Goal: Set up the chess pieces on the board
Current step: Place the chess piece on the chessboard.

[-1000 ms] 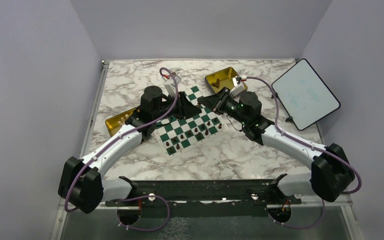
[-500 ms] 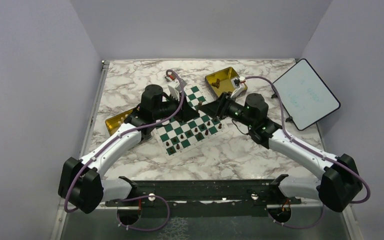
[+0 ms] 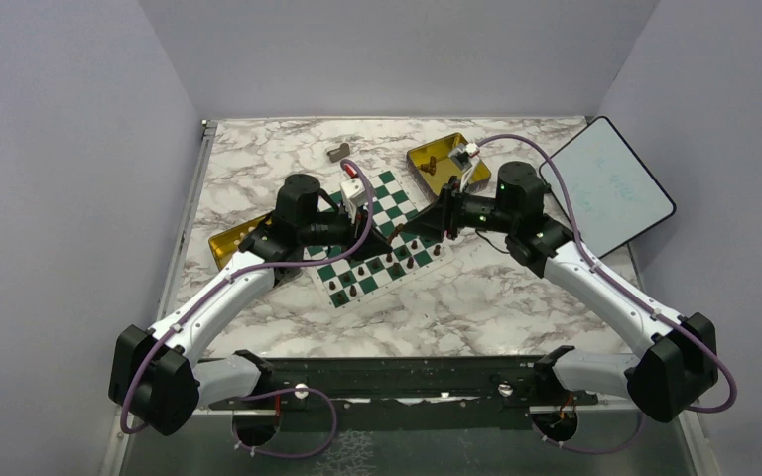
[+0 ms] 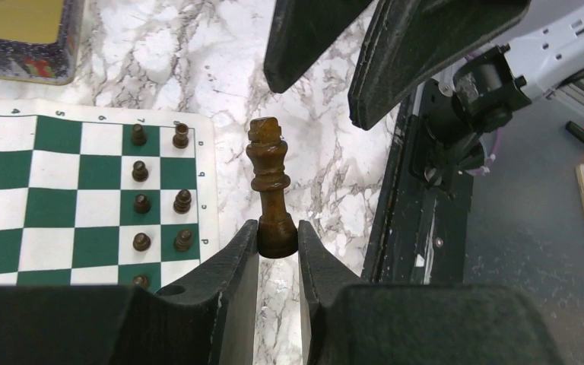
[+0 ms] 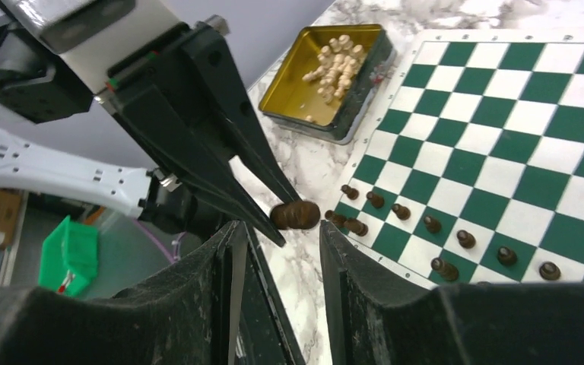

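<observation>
My left gripper (image 4: 277,228) is shut on the base of a tall dark brown chess piece (image 4: 270,179) with a crown top, held tilted in the air over the board (image 4: 53,190). In the right wrist view the same piece (image 5: 295,215) shows end-on just beyond my right gripper (image 5: 281,228), which is open and not touching it. From above, the left gripper (image 3: 377,241) and the right gripper (image 3: 427,228) meet over the near part of the board (image 3: 397,198). Two rows of small dark pieces (image 3: 377,268) stand along its near side.
A gold tin (image 3: 230,243) with pale pieces sits left of the board. A second gold tin (image 3: 442,159) lies behind it on the right. A grey-tan block (image 3: 337,152) lies at the back. A white panel (image 3: 605,183) leans at the right edge.
The right gripper has opened and let go of the tall piece, which now stays in the left gripper. Both wrists have swung nearer, uncovering the grey-tan block.
</observation>
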Controlling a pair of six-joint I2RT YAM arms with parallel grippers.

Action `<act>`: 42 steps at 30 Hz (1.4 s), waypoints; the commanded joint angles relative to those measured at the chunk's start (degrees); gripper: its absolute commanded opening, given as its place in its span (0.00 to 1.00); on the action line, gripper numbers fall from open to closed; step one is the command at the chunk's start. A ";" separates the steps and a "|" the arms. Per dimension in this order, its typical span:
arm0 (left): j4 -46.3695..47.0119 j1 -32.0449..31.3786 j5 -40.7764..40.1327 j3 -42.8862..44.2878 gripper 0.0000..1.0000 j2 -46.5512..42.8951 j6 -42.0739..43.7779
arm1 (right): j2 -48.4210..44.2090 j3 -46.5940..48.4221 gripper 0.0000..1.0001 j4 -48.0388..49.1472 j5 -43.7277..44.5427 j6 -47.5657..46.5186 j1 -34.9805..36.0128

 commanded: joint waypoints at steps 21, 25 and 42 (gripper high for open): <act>-0.76 0.05 1.32 -2.07 0.50 -1.63 2.30 | 8.19 4.38 0.01 -6.90 -10.57 -4.93 -0.39; -3.02 0.05 -4.98 -1.90 0.87 -1.82 1.31 | 6.94 3.99 0.01 -8.34 -2.92 -6.16 -0.36; -6.72 10.44 -20.25 -1.80 0.99 -2.76 -12.59 | 5.37 3.53 0.01 -14.28 26.18 -12.48 3.94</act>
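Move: The left fingers still hold the brown king by its base, its middle about 2 cm to that hand's right, 1 cm ahead and 1 cm above. From the half-open right hand, the king's middle is roughly 3 cm left, 1 cm back and 3 cm below. Far beneath, some 21 cm under the right hand, the nearest back-row piece stands about 5 cm ahead and 2 cm left, the corner rook 10 cm ahead and 7 cm right. The right hand sinks about 3 cm and eases left to pinch the king's head end while the left, drifting back 2 cm, keeps the base, then opens wide to let go. They part: the right carries the king some 6 cm forward, rightward and down, fingers tipping down and turning clockwise; the emptied left swings forward-left and down, turning counter-clockwise some 30 degrees. ##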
